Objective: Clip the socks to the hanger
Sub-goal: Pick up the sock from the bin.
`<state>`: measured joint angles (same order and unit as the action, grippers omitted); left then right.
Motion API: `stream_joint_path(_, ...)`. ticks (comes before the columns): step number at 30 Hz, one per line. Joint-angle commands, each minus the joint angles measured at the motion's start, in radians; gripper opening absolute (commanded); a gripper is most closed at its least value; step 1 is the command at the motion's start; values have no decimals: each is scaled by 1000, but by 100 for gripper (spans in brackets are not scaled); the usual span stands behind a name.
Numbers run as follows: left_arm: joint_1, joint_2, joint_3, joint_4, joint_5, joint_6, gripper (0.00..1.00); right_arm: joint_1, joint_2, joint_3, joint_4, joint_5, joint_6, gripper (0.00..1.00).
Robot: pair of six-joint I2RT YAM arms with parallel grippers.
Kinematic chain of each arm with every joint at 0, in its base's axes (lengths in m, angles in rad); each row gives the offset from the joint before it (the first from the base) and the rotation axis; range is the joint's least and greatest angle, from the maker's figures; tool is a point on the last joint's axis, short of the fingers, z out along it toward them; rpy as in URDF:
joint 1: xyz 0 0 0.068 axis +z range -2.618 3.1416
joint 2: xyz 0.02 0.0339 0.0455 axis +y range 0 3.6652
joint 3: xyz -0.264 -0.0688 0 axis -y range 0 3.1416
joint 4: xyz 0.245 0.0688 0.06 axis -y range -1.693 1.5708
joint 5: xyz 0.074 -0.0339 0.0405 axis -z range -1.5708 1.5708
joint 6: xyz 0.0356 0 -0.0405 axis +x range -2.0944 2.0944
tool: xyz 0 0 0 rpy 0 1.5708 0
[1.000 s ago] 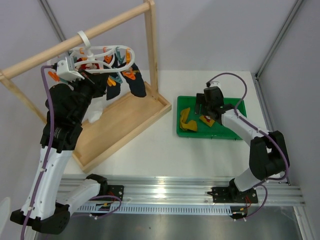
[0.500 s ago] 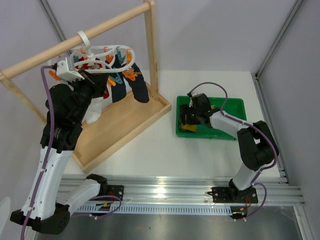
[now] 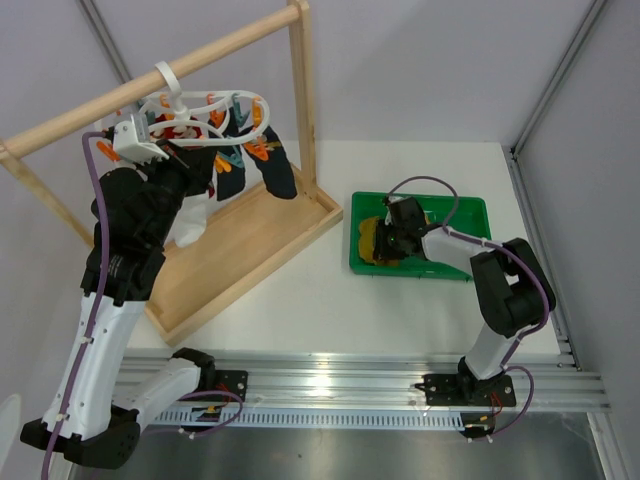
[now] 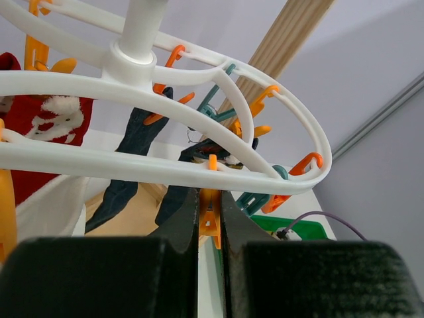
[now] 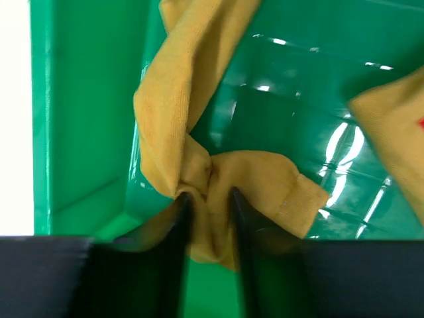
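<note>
The white hanger [image 3: 215, 112] hangs by its hook from the wooden bar. My left gripper [image 4: 209, 200] is shut on one of its orange pegs [image 4: 211, 226], under the white frame [image 4: 165, 169]. A white sock [image 3: 190, 225] hangs from the hanger beside my left arm. In the green tray [image 3: 465, 212], my right gripper [image 3: 387, 240] is down on a mustard sock [image 5: 179, 99]. Its fingers [image 5: 180, 218] pinch a bunched fold of that sock, seen from above as the mustard sock [image 3: 370, 240]. A second mustard sock [image 5: 391, 126] lies at the right edge of the right wrist view.
Red socks [image 4: 40, 132] and dark navy socks [image 3: 275, 175] are clipped to the hanger. The tall wooden rack [image 3: 300, 90] stands on its tray base [image 3: 250, 250] at the left. The green tray wall [image 5: 79, 99] is just left of my right fingers.
My right gripper moved left across the tray, dropped onto the mustard sock and closed on it. The tray slid slightly left. The left arm stayed still.
</note>
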<state>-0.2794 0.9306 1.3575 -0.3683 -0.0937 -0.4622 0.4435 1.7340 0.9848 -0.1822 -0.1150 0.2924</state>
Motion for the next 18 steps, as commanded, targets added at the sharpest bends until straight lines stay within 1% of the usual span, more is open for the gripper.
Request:
stream_joint_path(1, -3, -3, -9, -12, -9, 11, 8, -6, -7, 20, 17, 28, -13, 21)
stream_joint_path(4, -3, -3, -9, -11, -9, 11, 8, 1, -77, 35, 6, 49, -36, 0)
stream_joint_path(9, -3, -4, -6, -11, -6, 10, 7, 30, -264, 90, -34, 35, -73, 0)
stream_joint_path(12, -1, -6, -12, -11, -8, 10, 7, 98, -350, 138, -63, 46, -116, 0)
stream_joint_path(16, -3, -7, -6, -8, -5, 7, 6, 228, -392, 202, -99, 43, -176, 0)
stream_joint_path(17, -1, -6, -9, -8, -3, 7, 6, 275, -390, 216, -106, 26, -176, 0)
stream_joint_path(18, -3, -7, -9, -9, -5, 7, 6, 299, -377, 242, -121, -33, -182, 0)
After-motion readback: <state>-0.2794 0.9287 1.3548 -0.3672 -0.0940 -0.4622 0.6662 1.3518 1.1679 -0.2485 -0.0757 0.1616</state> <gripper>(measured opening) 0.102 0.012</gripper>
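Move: The mustard sock lies right at the right hand's half-open fingers, its middle about 2 cm ahead, 2 cm left and 1 cm lower. The other mustard sock is some 6 cm ahead and 9 cm to the right of the hand; the green bin's left wall is about 6 cm to the left, level with it. From the left hand, the first sock is roughly 7 cm ahead, 29 cm right and 44 cm below. The right fingers pinch the sock shut, then lift it some 20 cm, swinging left while tilting up about 30 degrees. ##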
